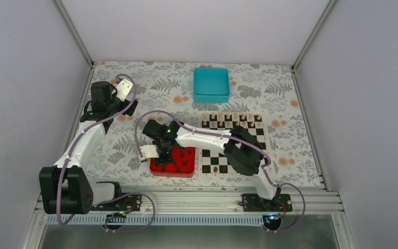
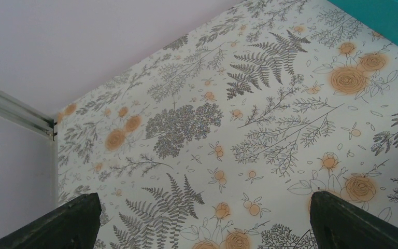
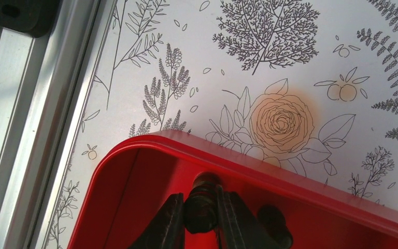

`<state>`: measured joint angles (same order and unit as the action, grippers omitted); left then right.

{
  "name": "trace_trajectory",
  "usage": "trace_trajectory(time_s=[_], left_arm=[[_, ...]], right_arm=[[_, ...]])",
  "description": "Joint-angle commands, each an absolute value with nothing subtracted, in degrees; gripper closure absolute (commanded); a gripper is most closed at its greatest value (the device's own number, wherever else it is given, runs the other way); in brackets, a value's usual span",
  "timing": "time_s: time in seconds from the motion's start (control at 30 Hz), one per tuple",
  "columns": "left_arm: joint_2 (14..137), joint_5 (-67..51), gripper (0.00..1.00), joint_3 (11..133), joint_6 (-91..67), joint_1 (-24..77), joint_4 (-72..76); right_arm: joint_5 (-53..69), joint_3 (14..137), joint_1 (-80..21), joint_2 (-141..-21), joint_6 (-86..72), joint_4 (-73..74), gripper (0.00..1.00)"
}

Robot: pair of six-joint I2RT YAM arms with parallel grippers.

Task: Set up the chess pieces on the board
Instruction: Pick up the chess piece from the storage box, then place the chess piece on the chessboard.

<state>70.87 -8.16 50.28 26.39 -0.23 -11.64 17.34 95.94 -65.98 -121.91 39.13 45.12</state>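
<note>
My right gripper (image 3: 202, 212) is down inside the red tray (image 3: 290, 181), shut on a small dark chess piece (image 3: 203, 199) that stands between its fingers. A second dark piece (image 3: 272, 228) stands just to the right of it in the tray. From above, the right gripper (image 1: 167, 154) hangs over the tray (image 1: 158, 170), which lies left of the board (image 1: 213, 154). The board has pale pieces along its far rows and dark pieces (image 1: 218, 168) near its front edge. My left gripper (image 2: 202, 223) is open over bare cloth at the far left, holding nothing.
A teal box (image 1: 211, 84) sits behind the board and shows in the left wrist view's top right corner (image 2: 388, 18). A metal rail (image 3: 41, 104) runs along the table's near edge, close to the tray. Walls enclose the floral cloth on three sides.
</note>
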Motion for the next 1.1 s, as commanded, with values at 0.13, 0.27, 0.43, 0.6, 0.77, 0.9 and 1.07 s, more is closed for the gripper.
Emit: trace_trajectory(time_s=[0.13,0.27,0.43,0.6,0.77,0.9,1.07], left_arm=[[69.51,-8.88,0.00,49.51,26.81,-0.61,-10.23],[69.51,-8.79,0.00,49.83,26.67,-0.62,-10.28],[69.32,-8.54,0.00,49.62,26.72,-0.62,-10.20],[69.54,-8.60,0.00,49.88,26.69,-0.68,-10.40],[69.99,-8.84,0.00,50.27,26.55,-0.62,-10.72],[70.52,-8.69,0.00,50.53,26.41,-0.56,-10.96],[70.66,-8.49,0.00,50.92,26.24,-0.66,-11.37]], right_arm=[[17.56,95.69,-65.46,-116.06,38.12,45.43,0.94],[18.20,94.53,-62.58,-109.42,37.79,48.15,0.94],[17.47,88.75,-57.83,-98.71,37.33,51.28,0.94],[15.56,78.92,-52.08,-84.40,36.20,53.50,0.94],[13.08,67.95,-43.98,-72.29,37.02,56.24,0.94],[11.14,59.82,-40.30,-65.15,38.88,58.62,0.94],[10.06,49.51,-37.65,-58.97,39.75,59.18,0.95]])
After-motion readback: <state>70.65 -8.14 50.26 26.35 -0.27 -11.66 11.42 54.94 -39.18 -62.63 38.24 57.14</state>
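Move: The right fingers are already shut on a dark chess piece in the near left corner of the red box. Its likely goal, the empty middle of the board's near row, lies about 32 cm right, 2 cm back and 5 cm below the hand. The third placed piece is some 27 cm right and 2 cm back, the sixth-square piece 37 cm right and 2 cm back; the red box's middle is 6 cm right, 4 cm ahead. For the left hand that goal is roughly 45 cm right, 26 cm back, 19 cm down. Keeping its pinch on the dark piece, the right hand first draws it almost straight up, then swings right over the red box's side towards the near row of the board, about 28 cm in all, cresting some 16 cm above the start while edging forward. Past the crest it comes down about 6 cm and eases back as it carries on right over the near left part of the board, turning about 30 degrees clockwise on the way, fingers still shut. ##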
